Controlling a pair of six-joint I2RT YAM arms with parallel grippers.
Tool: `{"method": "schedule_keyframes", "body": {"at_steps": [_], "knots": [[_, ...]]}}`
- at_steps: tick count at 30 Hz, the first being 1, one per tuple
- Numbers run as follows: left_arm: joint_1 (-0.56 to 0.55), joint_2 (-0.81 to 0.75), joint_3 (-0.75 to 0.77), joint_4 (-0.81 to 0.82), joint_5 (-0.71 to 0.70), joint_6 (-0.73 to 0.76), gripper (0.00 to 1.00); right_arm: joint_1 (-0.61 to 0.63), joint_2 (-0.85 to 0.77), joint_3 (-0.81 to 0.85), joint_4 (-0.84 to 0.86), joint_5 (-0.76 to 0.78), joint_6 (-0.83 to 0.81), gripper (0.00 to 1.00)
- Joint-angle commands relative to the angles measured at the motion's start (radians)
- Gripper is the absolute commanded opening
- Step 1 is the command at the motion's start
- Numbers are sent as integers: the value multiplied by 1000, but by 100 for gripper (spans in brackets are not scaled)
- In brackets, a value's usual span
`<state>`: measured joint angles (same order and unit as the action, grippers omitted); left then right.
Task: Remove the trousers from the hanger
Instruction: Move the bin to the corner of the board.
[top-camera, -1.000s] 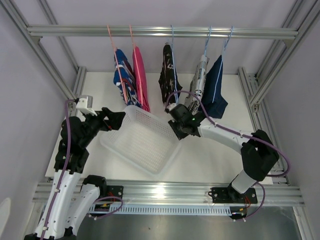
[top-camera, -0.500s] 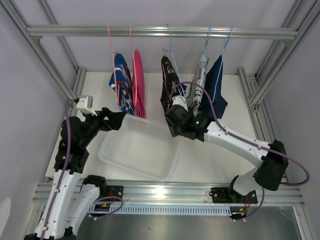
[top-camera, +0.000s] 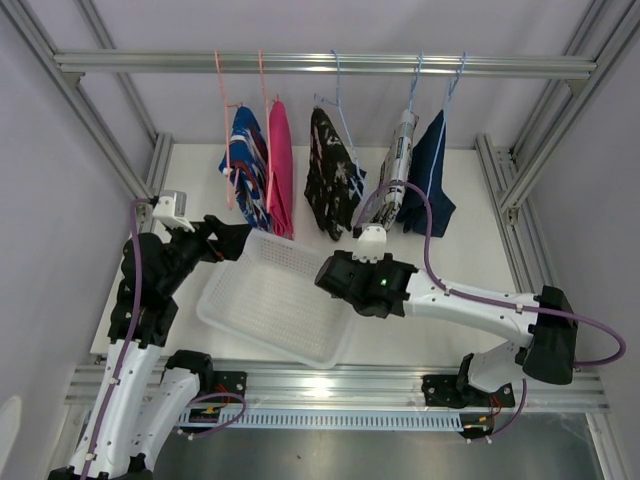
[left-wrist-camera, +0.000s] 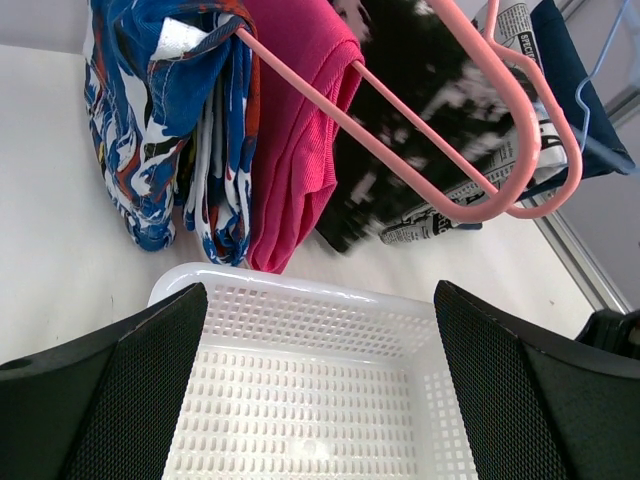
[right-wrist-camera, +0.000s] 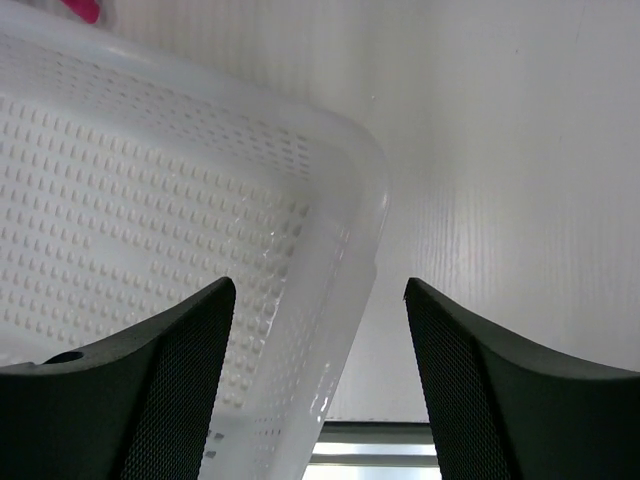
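Five small trousers hang on hangers from the rail: blue patterned (top-camera: 246, 165) (left-wrist-camera: 165, 120), pink (top-camera: 281, 170) (left-wrist-camera: 295, 130), black with white pattern (top-camera: 326, 178) (left-wrist-camera: 400, 130), white with black print (top-camera: 400, 150) (left-wrist-camera: 505, 150) and dark blue denim (top-camera: 432, 178) (left-wrist-camera: 585, 85). My left gripper (top-camera: 240, 238) (left-wrist-camera: 330, 400) is open above the far left end of the white basket, just below the blue and pink pairs, holding nothing. My right gripper (top-camera: 324, 278) (right-wrist-camera: 320, 385) is open astride the basket's right rim without touching it.
The white perforated basket (top-camera: 230, 310) (left-wrist-camera: 300, 300) (right-wrist-camera: 340, 290) lies flat on the white table between the arms. A pink hanger (left-wrist-camera: 490, 140) crosses the left wrist view. The metal rail (top-camera: 320, 65) and frame posts enclose the table.
My right gripper opened and let go of the basket's right rim; the tilted basket dropped flat. The right arm drew back toward the near edge. The black trousers swung on their hanger.
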<state>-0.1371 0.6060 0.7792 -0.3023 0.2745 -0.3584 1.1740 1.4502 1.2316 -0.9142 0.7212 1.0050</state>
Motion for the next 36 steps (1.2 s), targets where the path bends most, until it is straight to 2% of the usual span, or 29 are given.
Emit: {"method": "schedule_keyframes", "body": {"at_steps": [1,11,16,20,23,27,29,31,33,36], "knots": [[8,-3,12,11,29,9,99,36,-1,-33,-17,78,225,74],[8,0,14,8,32,7,99,156,67,-58,-156,116,536,73],[8,0,11,8,34,7,99,190,124,-92,-78,103,575,71],[8,3,14,6,38,7,99,208,215,-78,-89,86,619,68],[8,3,11,6,42,7,99,231,246,-72,-106,83,636,60],[8,5,14,8,45,7,99,249,253,-67,-155,116,692,27],[10,5,12,5,43,7,99,250,242,-69,-164,122,696,21],[8,0,15,9,40,9,99,250,231,-70,-176,129,702,8],[8,-3,11,5,34,9,99,248,225,-72,-192,139,704,1],[8,-3,12,8,35,9,99,240,213,-70,-224,158,702,0]]}}
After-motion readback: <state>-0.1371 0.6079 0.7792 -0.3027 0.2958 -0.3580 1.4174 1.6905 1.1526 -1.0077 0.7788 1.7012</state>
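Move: The bin's middle lies about 15 cm left, 4 cm ahead and 13 cm below the right hand; the near part of its right rim is some 6 cm back, 2 cm left and 9 cm down. Beyond the bin hang the patterned trousers, roughly 23 cm ahead and 4 cm left of the right hand, and the pink cloth, 22 cm ahead and 17 cm left, both about 5 cm higher. From the left hand the bin's middle is some 12 cm right, level fore-and-aft and 26 cm below. The bin's right rim is what the open right hand comes back to: it draws back and sinks towards the near part of that rim, going some 9 cm down and 6 to 7 cm back in all, drifting nearly 3 cm left and turning about 15 degrees clockwise. Low down, the fingers close and pinch the rim wall between them, with a last small shift left and then nearly still. ##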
